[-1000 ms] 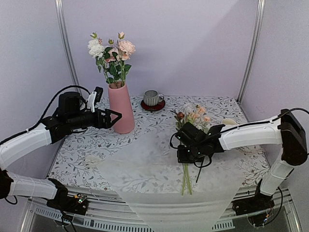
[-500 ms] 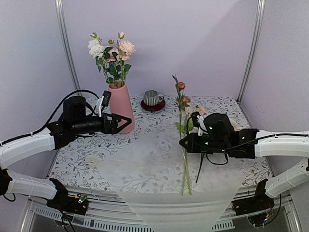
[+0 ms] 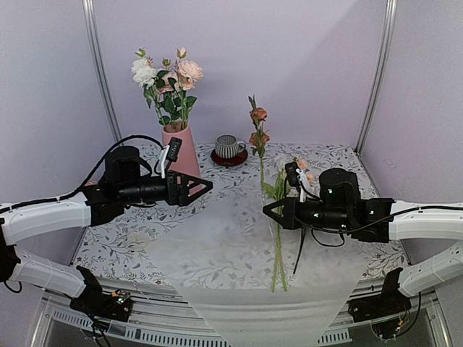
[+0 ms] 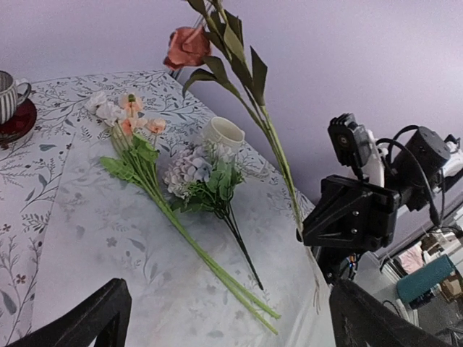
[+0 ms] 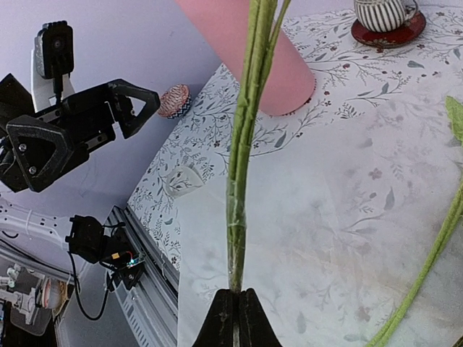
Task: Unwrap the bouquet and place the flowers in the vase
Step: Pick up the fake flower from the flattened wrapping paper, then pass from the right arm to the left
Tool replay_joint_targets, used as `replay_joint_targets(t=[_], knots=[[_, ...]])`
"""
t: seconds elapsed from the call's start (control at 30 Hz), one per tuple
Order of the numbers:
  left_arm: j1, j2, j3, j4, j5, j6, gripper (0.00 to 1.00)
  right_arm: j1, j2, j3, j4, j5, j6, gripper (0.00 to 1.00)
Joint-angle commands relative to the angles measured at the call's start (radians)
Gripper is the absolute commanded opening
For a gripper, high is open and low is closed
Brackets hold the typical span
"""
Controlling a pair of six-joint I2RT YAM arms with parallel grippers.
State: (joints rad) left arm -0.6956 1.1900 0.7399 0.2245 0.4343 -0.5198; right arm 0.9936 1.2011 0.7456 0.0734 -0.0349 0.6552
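Observation:
The pink vase [image 3: 179,144] stands at the back left with several flowers [image 3: 168,76] in it. My right gripper [image 3: 266,209] [image 5: 234,295] is shut on the lower end of a green-stemmed flower [image 3: 261,163] [image 5: 242,144], which stands upright above the table's middle, its peach blooms [image 3: 258,115] [image 4: 188,45] on top. My left gripper [image 3: 204,187] [image 4: 230,289] is open and holds nothing; it hangs in front of the vase and points right, at the held stem. More flowers [image 3: 279,249] [image 4: 184,228] lie loose on the bouquet's wrapping paper [image 3: 217,253], which is spread flat.
A grey striped mug [image 3: 229,147] sits on a red saucer behind the vase's right side. A cream mug [image 4: 223,133] lies near the loose blooms at the right. Tent poles [image 3: 98,65] rise at the back corners. The table's front edge [image 3: 239,311] is close to the stem ends.
My right gripper has lifted one flower off the pile and turned it upright. My left gripper has slid right, from beside the vase to in front of it.

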Motion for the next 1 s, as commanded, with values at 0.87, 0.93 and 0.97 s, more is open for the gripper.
replay_joint_targets(t=[0.87, 0.93, 0.97], knots=[[-0.125, 0.18, 0.041, 0.407, 0.13, -0.144, 0.64, 0.103, 0.125, 0.082, 0.193, -0.216, -0.178, 0.03], [-0.129, 0.193, 0.042, 0.439, 0.145, -0.16, 0.59, 0.103, 0.129, 0.083, 0.193, -0.219, -0.18, 0.03], [-0.128, 0.198, 0.04, 0.454, 0.151, -0.167, 0.57, 0.103, 0.131, 0.083, 0.193, -0.22, -0.182, 0.03]])
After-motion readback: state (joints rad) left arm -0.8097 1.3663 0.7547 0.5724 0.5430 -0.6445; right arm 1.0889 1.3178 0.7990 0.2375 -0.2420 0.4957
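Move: The right gripper already holds the orange flower upright by its lower stem. The piece of stem just above that grip is about 15 cm to the left gripper's right, 2 cm nearer the base and level in height. From the right gripper, the left one waits some 16 cm left, 4 cm farther out and 4 cm higher. The vase stands roughly 16 cm ahead of the left hand and 9 cm left, its middle 6 cm lower. The lying flowers are about 6 cm ahead of the right hand, 5 cm right and 16 cm below. Bring the two grippers together for a handover: carry the flower about 6 cm left and 5 cm back, rising slightly, turning the right wrist some 20 degrees counter-clockwise with its grip kept shut. Meanwhile reach the open left gripper some 6 cm right and 3 cm back, rising a little then dipping, and start closing its fingers around the stem above the right grip, to a bit over half open. ##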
